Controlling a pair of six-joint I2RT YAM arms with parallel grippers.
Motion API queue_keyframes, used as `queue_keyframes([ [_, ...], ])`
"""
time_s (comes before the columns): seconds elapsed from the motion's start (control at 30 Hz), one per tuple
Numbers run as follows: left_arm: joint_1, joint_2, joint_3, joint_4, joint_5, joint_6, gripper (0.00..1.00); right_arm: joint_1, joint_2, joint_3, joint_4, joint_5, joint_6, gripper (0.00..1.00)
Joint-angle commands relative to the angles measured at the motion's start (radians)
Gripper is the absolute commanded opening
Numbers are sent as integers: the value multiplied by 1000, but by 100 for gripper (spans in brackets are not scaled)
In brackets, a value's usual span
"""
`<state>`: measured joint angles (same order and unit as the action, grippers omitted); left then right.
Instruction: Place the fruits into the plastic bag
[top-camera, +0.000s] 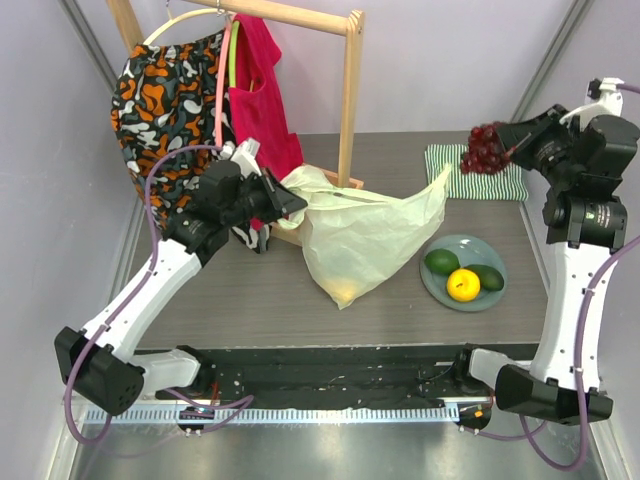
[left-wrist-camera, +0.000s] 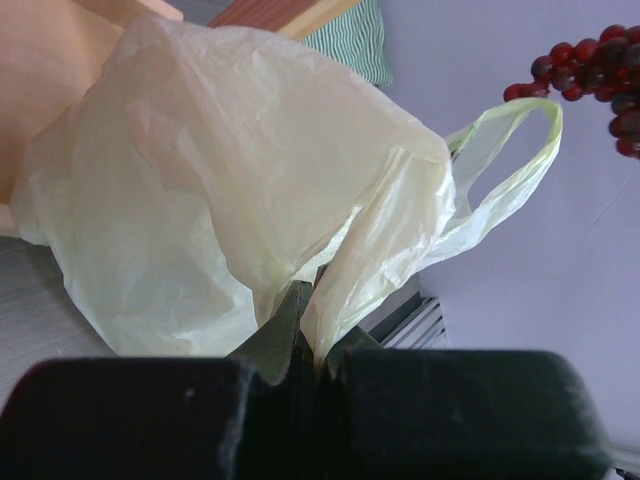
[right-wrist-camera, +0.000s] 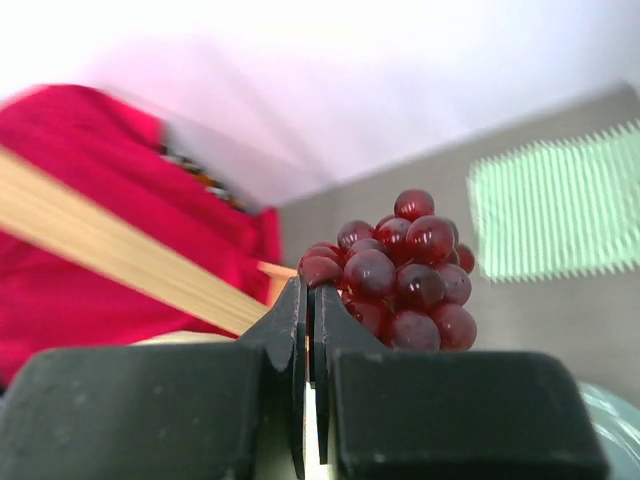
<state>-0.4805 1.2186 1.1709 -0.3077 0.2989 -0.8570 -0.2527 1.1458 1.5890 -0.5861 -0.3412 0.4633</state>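
My left gripper (top-camera: 297, 203) (left-wrist-camera: 310, 300) is shut on a fold of the pale-green plastic bag (top-camera: 360, 240) (left-wrist-camera: 230, 170), holding its left side up off the table. A yellow fruit (top-camera: 345, 290) shows dimly through the bag's bottom. A loop handle (left-wrist-camera: 510, 170) points toward the right arm. At the back right, my right gripper (top-camera: 508, 150) (right-wrist-camera: 310, 290) is shut on the dark red grape bunch (top-camera: 484, 148) (right-wrist-camera: 410, 270), which hangs in the air. Two green avocados (top-camera: 441, 262) (top-camera: 489, 278) and a yellow citrus (top-camera: 463, 284) lie on the grey plate (top-camera: 436, 285).
A green-and-white striped cloth (top-camera: 445, 172) lies under the grapes at the back right. Behind the bag stands a wooden rack (top-camera: 350, 100) with a red garment (top-camera: 262, 90) and an orange-patterned one (top-camera: 165, 90) hanging from it.
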Motion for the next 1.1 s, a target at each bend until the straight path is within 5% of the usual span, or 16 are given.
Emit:
queue_keyframes([
  [0.0, 11, 7, 85, 18, 14, 1, 0, 105, -11, 107, 178, -73, 66, 1],
  [0.63, 25, 48, 216, 4, 16, -20, 0, 685, 81, 155, 229, -67, 40, 1],
  [1.07, 31, 33, 220, -13, 6, -28, 0, 820, 150, 114, 282, -1, -5, 1],
])
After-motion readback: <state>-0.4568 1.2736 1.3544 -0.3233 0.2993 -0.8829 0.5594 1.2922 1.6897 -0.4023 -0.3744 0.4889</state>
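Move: The right hand holds the grapes; the plastic bag's mouth lies about 33 cm to its left, 5 cm back and 17 cm lower. Some 36 cm below this hand are the fruit plate, 10 cm back and 2 cm left, and the striped cloth, 17 cm ahead and 5 cm right. From the left hand, which still pinches the rim, the mouth is about 11 cm right, 2 cm ahead, 4 cm lower. Right hand sweeps the grapes nearly 30 cm left towards the bag's mouth; left hand raises its rim 6 cm. ##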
